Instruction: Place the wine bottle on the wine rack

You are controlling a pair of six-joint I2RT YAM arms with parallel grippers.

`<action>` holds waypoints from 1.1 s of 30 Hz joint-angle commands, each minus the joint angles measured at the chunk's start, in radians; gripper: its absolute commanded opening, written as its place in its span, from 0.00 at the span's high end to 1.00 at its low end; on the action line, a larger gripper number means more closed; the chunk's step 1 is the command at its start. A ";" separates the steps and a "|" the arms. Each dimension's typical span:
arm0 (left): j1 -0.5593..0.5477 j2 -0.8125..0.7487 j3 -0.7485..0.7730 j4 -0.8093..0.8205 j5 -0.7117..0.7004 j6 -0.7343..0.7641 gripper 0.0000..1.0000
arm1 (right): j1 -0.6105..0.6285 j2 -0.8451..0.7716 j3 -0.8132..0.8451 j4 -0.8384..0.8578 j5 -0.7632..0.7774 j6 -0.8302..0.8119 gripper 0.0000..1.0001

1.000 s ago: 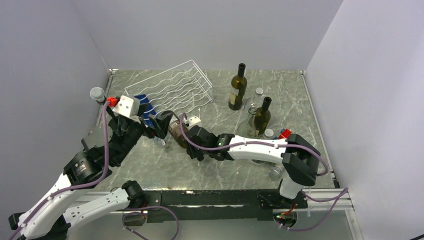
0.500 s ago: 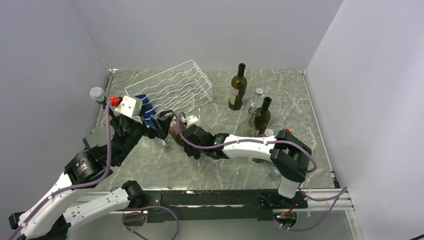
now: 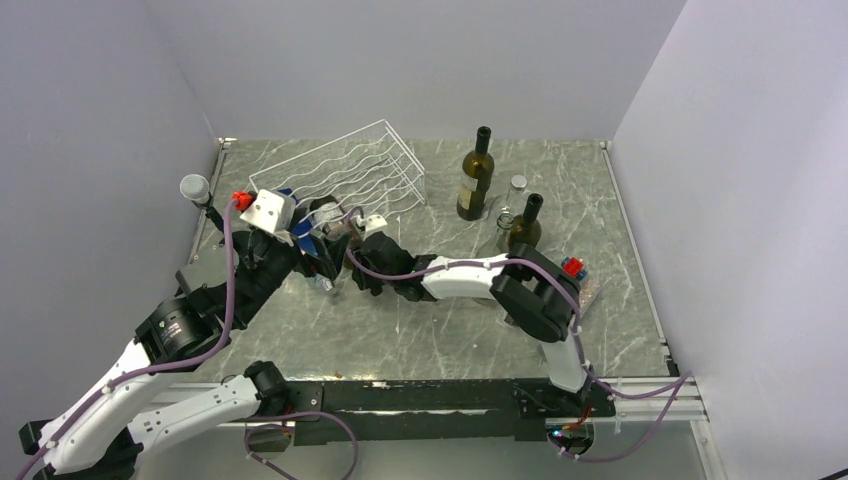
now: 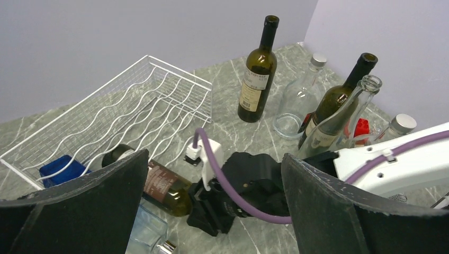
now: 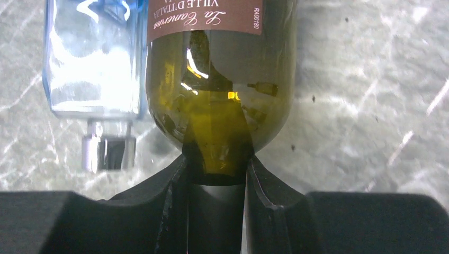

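The wine bottle (image 5: 219, 95) is olive green with a brown label and lies on its side on the marble table. Its base (image 4: 114, 156) is already past the front edge of the white wire wine rack (image 3: 340, 165). My right gripper (image 5: 217, 174) is shut on the bottle's neck, low over the table. In the top view the bottle (image 3: 338, 230) is mostly hidden between the two arms. My left gripper (image 4: 214, 159) hangs wide open above the right wrist (image 4: 249, 180) and holds nothing.
A clear square bottle (image 5: 95, 69) lies touching the wine bottle's left side. Two dark bottles (image 3: 476, 180) (image 3: 524, 228) and clear glass bottles (image 3: 516, 190) stand at the right. A blue object (image 4: 61, 166) sits under the rack. A microphone (image 3: 193, 187) stands at the left edge.
My right arm has stretched left and pushed the held bottle into the rack. The left gripper has shifted slightly toward the rack, still open.
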 commanded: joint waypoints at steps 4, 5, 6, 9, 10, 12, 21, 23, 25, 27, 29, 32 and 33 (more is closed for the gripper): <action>-0.003 0.001 0.026 0.018 0.040 0.015 0.01 | -0.025 0.090 0.233 0.246 -0.012 -0.037 1.00; -0.003 0.000 0.028 0.018 0.038 0.015 0.01 | -0.028 0.105 0.257 0.231 -0.014 -0.044 1.00; -0.004 0.000 0.029 0.018 0.035 0.016 0.01 | -0.028 0.118 0.278 0.218 -0.011 -0.048 1.00; -0.003 0.001 0.035 0.014 0.027 0.014 0.01 | -0.035 0.146 0.310 0.212 -0.007 -0.051 1.00; -0.003 0.001 0.034 0.013 0.028 0.013 0.01 | -0.038 0.153 0.318 0.208 -0.007 -0.047 1.00; -0.003 0.001 0.033 0.010 0.029 0.011 0.01 | -0.044 0.165 0.332 0.208 -0.009 -0.041 1.00; -0.003 0.022 0.027 0.011 0.025 0.008 0.01 | -0.063 0.262 0.495 0.058 0.004 -0.003 1.00; -0.003 0.025 0.027 0.012 0.023 0.007 0.01 | -0.064 0.272 0.502 0.049 0.005 0.018 0.98; -0.003 0.027 0.025 0.014 0.025 0.005 0.01 | -0.065 0.283 0.511 0.037 0.010 0.033 0.91; -0.003 0.029 0.027 0.012 0.032 0.007 0.01 | -0.067 0.299 0.536 -0.001 0.016 0.048 0.80; -0.004 0.028 0.028 0.005 0.033 0.008 0.01 | -0.068 0.311 0.545 -0.006 0.001 0.050 0.75; -0.003 0.028 0.031 0.002 0.025 0.011 0.01 | -0.071 0.331 0.568 -0.024 -0.002 0.056 0.73; -0.003 0.029 0.033 -0.001 0.023 0.010 0.01 | -0.075 0.336 0.572 -0.027 -0.008 0.057 0.73</action>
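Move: The right hand already holds the wine bottle by its neck, bottom end reaching under the rack's upper wires; the slot aimed at lies about 17 cm ahead, 7 cm left and roughly level. The blue bottle lies some 9 cm ahead and 12 cm left of the hand. A standing wine bottle is about 15 cm ahead, 22 cm right. From the left hand the slot is some 25 cm ahead, 4 cm left and 33 cm below. Right hand slides the neck-held bottle about 10 cm forward and left, nearly level, under the rack's wires. ##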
